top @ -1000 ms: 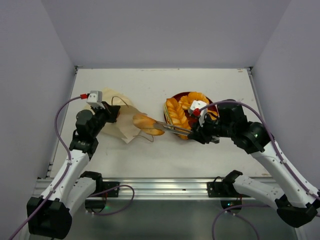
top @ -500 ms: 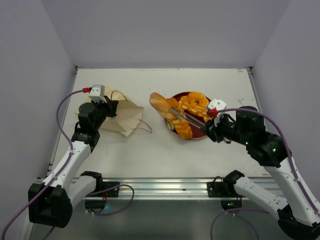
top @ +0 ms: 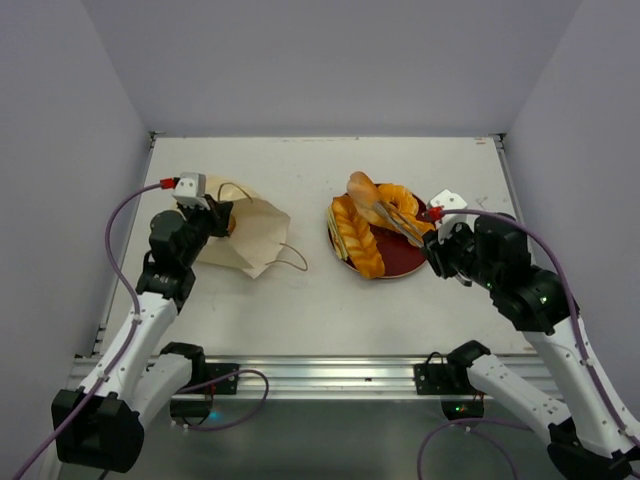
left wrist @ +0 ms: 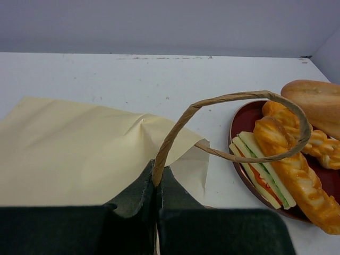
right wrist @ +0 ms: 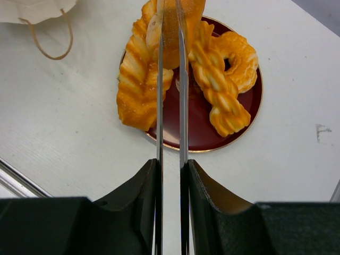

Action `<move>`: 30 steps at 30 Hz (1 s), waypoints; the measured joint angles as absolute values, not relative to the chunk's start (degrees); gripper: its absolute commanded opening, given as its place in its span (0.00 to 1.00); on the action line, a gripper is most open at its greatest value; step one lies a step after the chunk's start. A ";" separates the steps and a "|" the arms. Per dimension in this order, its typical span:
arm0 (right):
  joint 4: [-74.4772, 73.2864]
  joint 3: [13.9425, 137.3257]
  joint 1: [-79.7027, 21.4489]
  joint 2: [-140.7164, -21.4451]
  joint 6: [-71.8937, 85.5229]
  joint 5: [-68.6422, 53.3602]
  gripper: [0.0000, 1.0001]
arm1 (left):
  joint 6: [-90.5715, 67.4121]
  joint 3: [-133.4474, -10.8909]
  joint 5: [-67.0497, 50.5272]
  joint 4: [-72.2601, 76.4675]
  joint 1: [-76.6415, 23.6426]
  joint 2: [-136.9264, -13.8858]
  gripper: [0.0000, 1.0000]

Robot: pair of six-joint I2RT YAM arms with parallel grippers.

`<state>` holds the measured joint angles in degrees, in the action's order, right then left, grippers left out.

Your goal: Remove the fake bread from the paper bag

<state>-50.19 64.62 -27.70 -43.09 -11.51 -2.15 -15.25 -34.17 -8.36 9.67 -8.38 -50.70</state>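
The paper bag (top: 252, 236) lies open on the table's left side, its mouth toward the plate. My left gripper (top: 222, 214) is shut on one of its brown loop handles (left wrist: 234, 98), the fingers (left wrist: 135, 194) pinching the handle's base over the bag (left wrist: 69, 149). My right gripper (right wrist: 171, 164) is shut on metal tongs (right wrist: 183, 95). The tongs hold a long roll (right wrist: 178, 26) above the red plate (top: 405, 268). The roll (top: 362, 189) hangs over the plate's far left side. A braided loaf (right wrist: 218, 90), a ring doughnut (right wrist: 240, 50) and a sandwich (left wrist: 263, 178) lie on the plate.
A second bag handle (top: 292, 262) trails on the table between the bag and the plate. The table is bounded by grey walls at the left, right and far sides, with a metal rail (top: 330, 372) along the near edge.
My right gripper has carried the roll in the tongs from beside the bag's mouth rightward to above the plate. My left gripper, holding the handle, shifted slightly and the bag moved with it.
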 measured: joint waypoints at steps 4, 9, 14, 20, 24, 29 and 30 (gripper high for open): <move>-50.28 63.53 -26.94 -43.66 -11.07 -0.73 0.00 | -15.16 -34.17 -9.04 8.03 -8.38 -48.51 0.00; -50.33 61.71 -25.61 -44.69 -10.96 0.14 0.00 | -15.16 -34.15 -10.31 6.59 -8.38 -46.04 0.00; -50.68 59.99 -24.99 -46.33 -11.11 0.40 0.00 | -14.98 -33.93 -11.42 4.78 -8.38 -43.35 0.00; -52.51 59.75 -24.95 -46.83 -13.08 0.67 0.00 | -14.11 -33.87 -12.21 3.29 -8.38 -41.36 0.00; -54.57 59.77 -24.95 -46.92 -15.40 1.17 0.00 | -14.11 -33.87 -12.64 2.79 -8.38 -40.93 0.00; -56.99 59.77 -24.95 -47.55 -17.69 2.66 0.00 | -14.15 -33.87 -13.19 2.42 -8.38 -40.80 0.00; -57.19 59.75 -24.95 -47.68 -18.00 2.94 0.00 | -14.17 -33.85 -13.26 2.37 -8.38 -40.73 0.00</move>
<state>-57.19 59.75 -24.95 -47.68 -18.00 2.94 -14.17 -33.85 -13.26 2.37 -8.38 -40.73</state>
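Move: The right hand holds the tongs, whose tips grip the plain loaf about 15 cm ahead, 9 cm left and 10 cm below. The plate it is taken to has its middle about 13 cm ahead, 5 cm left and 21 cm below, with the braided loaf about 7 cm left of that middle and 2 cm nearer. The left hand pinches the bag; the bread still inside lies about level, 2 cm left and 13 cm below, the plate roughly 38 cm right and level. The right hand keeps its hold on the tongs and lowers the plain loaf about 7 cm towards the free strip of the plate between the braided loaf and the twisted bread, edging some 3.5 cm to the right while the tong tips dip about 10 degrees and the hand rolls about 15 degrees, its left side sinking. Meanwhile the left hand, fingers still shut on the bag, draws it back about 4 cm and up about 2 cm, slowing to a near stop. ##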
